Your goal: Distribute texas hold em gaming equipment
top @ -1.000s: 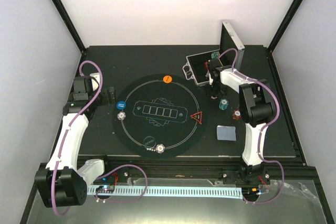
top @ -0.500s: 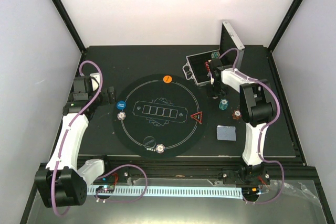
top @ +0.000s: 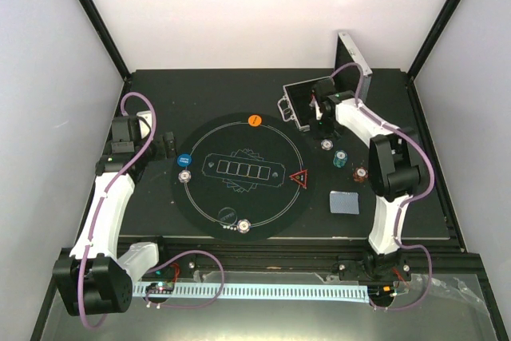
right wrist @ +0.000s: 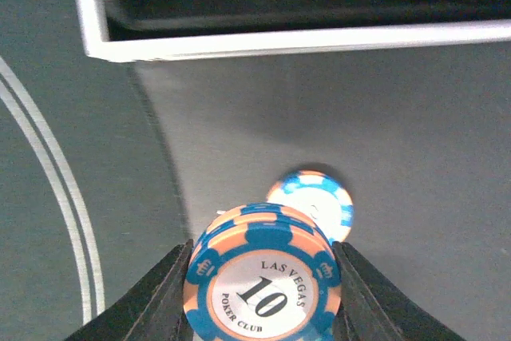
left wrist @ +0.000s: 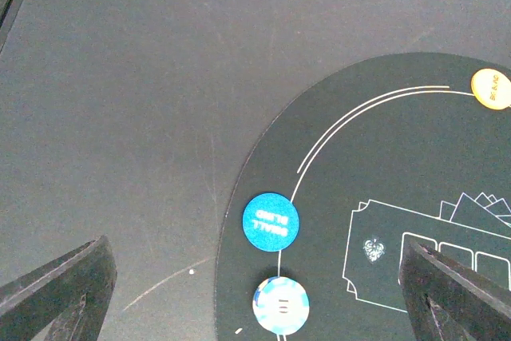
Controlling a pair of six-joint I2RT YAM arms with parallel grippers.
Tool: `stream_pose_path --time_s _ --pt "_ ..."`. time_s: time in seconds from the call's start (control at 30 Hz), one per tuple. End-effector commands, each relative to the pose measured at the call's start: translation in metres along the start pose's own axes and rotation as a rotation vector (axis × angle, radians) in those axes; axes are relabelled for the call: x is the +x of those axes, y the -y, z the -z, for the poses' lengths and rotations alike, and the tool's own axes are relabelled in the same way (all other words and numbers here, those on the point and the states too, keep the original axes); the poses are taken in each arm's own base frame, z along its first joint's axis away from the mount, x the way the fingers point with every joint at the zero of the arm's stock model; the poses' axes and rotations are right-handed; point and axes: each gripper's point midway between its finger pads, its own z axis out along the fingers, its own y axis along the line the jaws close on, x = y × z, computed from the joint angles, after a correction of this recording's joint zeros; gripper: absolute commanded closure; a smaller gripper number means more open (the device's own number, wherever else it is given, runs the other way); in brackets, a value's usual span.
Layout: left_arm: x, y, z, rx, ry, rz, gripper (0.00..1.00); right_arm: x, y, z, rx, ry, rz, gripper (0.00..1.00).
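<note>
My right gripper is shut on a small stack of orange-and-blue poker chips marked 10, held flat a few centimetres above the table. Below it a white-and-blue chip lies flat; from the top it shows as the white chip, with the right gripper between it and the case. A teal chip stack, a red-brown chip and grey-blue cards lie right of the mat. My left gripper hangs open over the blue disc and a white chip.
The silver case stands open at the back right, its lid upright; its rim is just beyond the held chips. The round black mat carries an orange disc, a red triangle and a white chip.
My right gripper has closed on the orange-and-blue chips and moved back toward the case, uncovering the white chip on the table. The left arm has not moved.
</note>
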Motion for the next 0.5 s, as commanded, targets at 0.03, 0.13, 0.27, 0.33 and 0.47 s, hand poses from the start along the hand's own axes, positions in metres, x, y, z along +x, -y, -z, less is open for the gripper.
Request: stream_pose_path --time_s 0.03,0.13,0.27,0.33,0.47 --pt "-0.011 0.006 0.007 0.023 0.032 -0.02 0.01 -0.014 -0.056 0.013 -0.033 0.035 0.111 0.63" --pt "-0.01 0.005 0.007 0.017 0.032 -0.021 0.01 -0.023 -0.089 0.006 -0.053 0.03 0.16 0.63" --pt "-0.01 0.004 0.007 0.013 0.032 -0.02 0.01 -0.037 -0.128 -0.003 -0.083 0.031 0.212 0.63" --pt "-0.009 0.004 0.007 0.013 0.031 -0.021 0.01 -0.049 -0.14 -0.007 -0.096 0.038 0.221 0.63" --pt "-0.009 0.005 0.006 0.014 0.028 -0.02 0.01 -0.062 -0.153 -0.019 -0.104 0.035 0.229 0.62"
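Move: The place I carry my white chips to is by the big blind button, which lies about 21 cm to the left of my right hand, 8 cm farther out and 6 cm below it. The rest of the white chips sit level with this hand, 2 cm to its right, the case's tray is some 12 cm straight ahead, and the triangular red button is 7 cm left and 10 cm back. From my left hand, the big blind button is roughly 16 cm ahead, 23 cm right and 18 cm down. Keeping the white chips pinched between my right fingers, I sweep fast to my left, about 16 cm, away from the remaining stack, past the near side of the case and over the mat's edge towards the big blind button. The path arches a little, rising first and sinking slightly at the end, while my hand turns some 15 degrees counter-clockwise. ##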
